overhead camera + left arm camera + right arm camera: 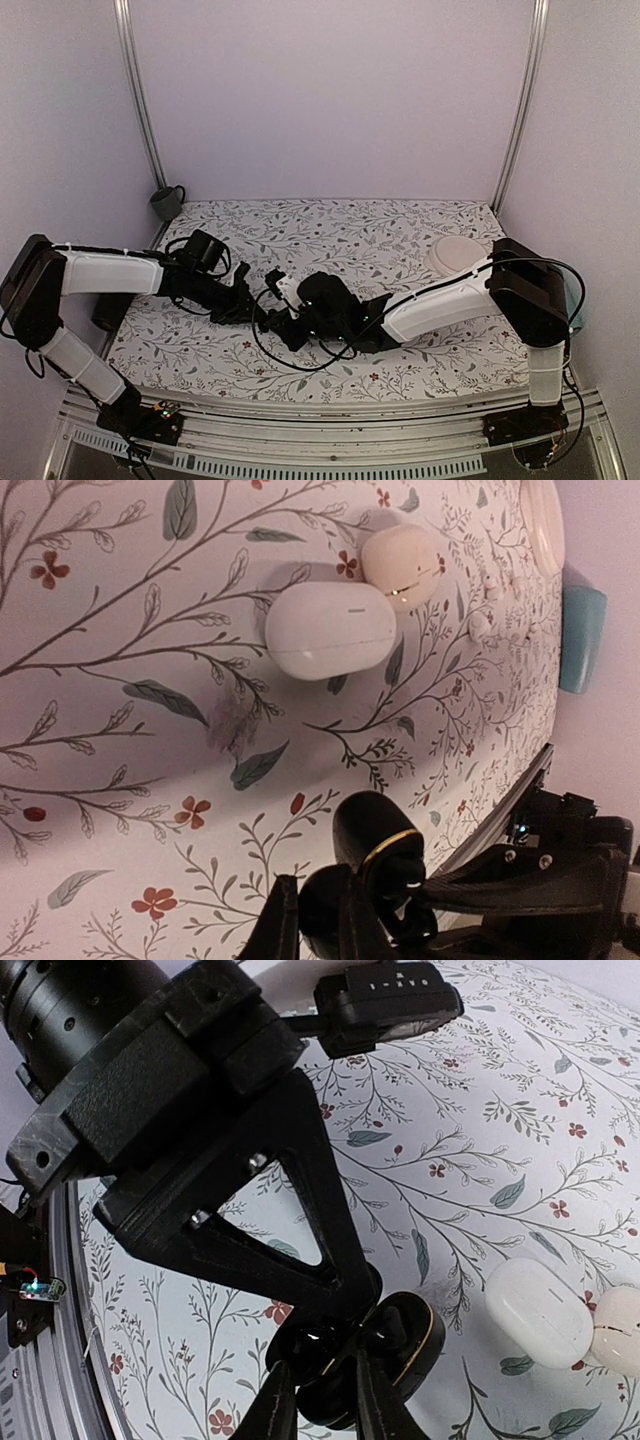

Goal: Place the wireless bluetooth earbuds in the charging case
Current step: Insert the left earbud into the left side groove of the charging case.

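The black charging case (375, 830) is held just above the patterned table with its gold-rimmed lid open. My left gripper (315, 908) is shut on its lower half. In the right wrist view the case (412, 1335) lies right under the left gripper's black frame. My right gripper (320, 1402) reaches into the case's opening, its fingers a little apart around a dark rounded thing. A glossy black lump (311, 1346) in the opening looks like one of the earbuds; black on black hides its outline. Both grippers meet mid-table (268, 308).
Two white oval pebble-like objects (330, 630) (400, 565) lie just beyond the case, and show as well (538, 1310) in the right wrist view. A white round dish (455, 252) sits at the back right. A grey mug (167, 202) stands at the back left corner.
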Available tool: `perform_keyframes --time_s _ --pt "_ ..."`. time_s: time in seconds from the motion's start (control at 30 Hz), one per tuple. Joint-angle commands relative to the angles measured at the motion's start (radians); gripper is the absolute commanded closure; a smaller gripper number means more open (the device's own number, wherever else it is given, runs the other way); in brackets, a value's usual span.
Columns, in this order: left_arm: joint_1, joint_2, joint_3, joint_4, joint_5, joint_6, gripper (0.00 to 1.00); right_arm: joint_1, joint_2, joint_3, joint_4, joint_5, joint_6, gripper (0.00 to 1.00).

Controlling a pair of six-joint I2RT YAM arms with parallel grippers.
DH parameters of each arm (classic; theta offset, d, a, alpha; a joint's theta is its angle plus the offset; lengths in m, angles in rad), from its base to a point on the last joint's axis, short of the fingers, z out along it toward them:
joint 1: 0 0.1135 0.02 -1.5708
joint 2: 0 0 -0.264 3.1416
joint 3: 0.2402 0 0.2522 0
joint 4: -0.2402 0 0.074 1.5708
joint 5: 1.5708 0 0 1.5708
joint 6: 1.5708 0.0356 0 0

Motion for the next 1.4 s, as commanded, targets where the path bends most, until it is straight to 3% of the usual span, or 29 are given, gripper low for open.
perform_keyframes --time_s 0.0,1.37 --pt "-0.012 -0.001 0.041 0.034 0.050 0.006 1.00 0.002 0.038 0.001 -0.104 0.040 0.026 0.77" --pt "-0.035 0.088 0.169 -0.142 -0.064 0.009 1.00 -0.019 -0.030 -0.012 -0.069 0.007 0.069 0.57"
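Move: The left hand already holds the open charging case, its middle about 2 cm to the hand's right, 1 cm ahead and 1 cm below. From the right hand, the case lies roughly 1 cm ahead, 1 cm left and 1 cm below, with the left earbud just beyond its fingertips, about 1 cm left and 1 cm below. The white case lies some 7 cm ahead, 5 cm right and 9 cm below the right hand; the cream disc is about 5 cm right of it and 2 cm farther out. Keeping its pinch on the charging case, the left hand carries it about 1 cm forward in the second half and rolls it some 5 degrees, its left side rising. The right hand stays almost in place at the case mouth while its fingers, already slightly parted, spread to roughly twice their gap around the earbud, ending with a slight drift right and down. ##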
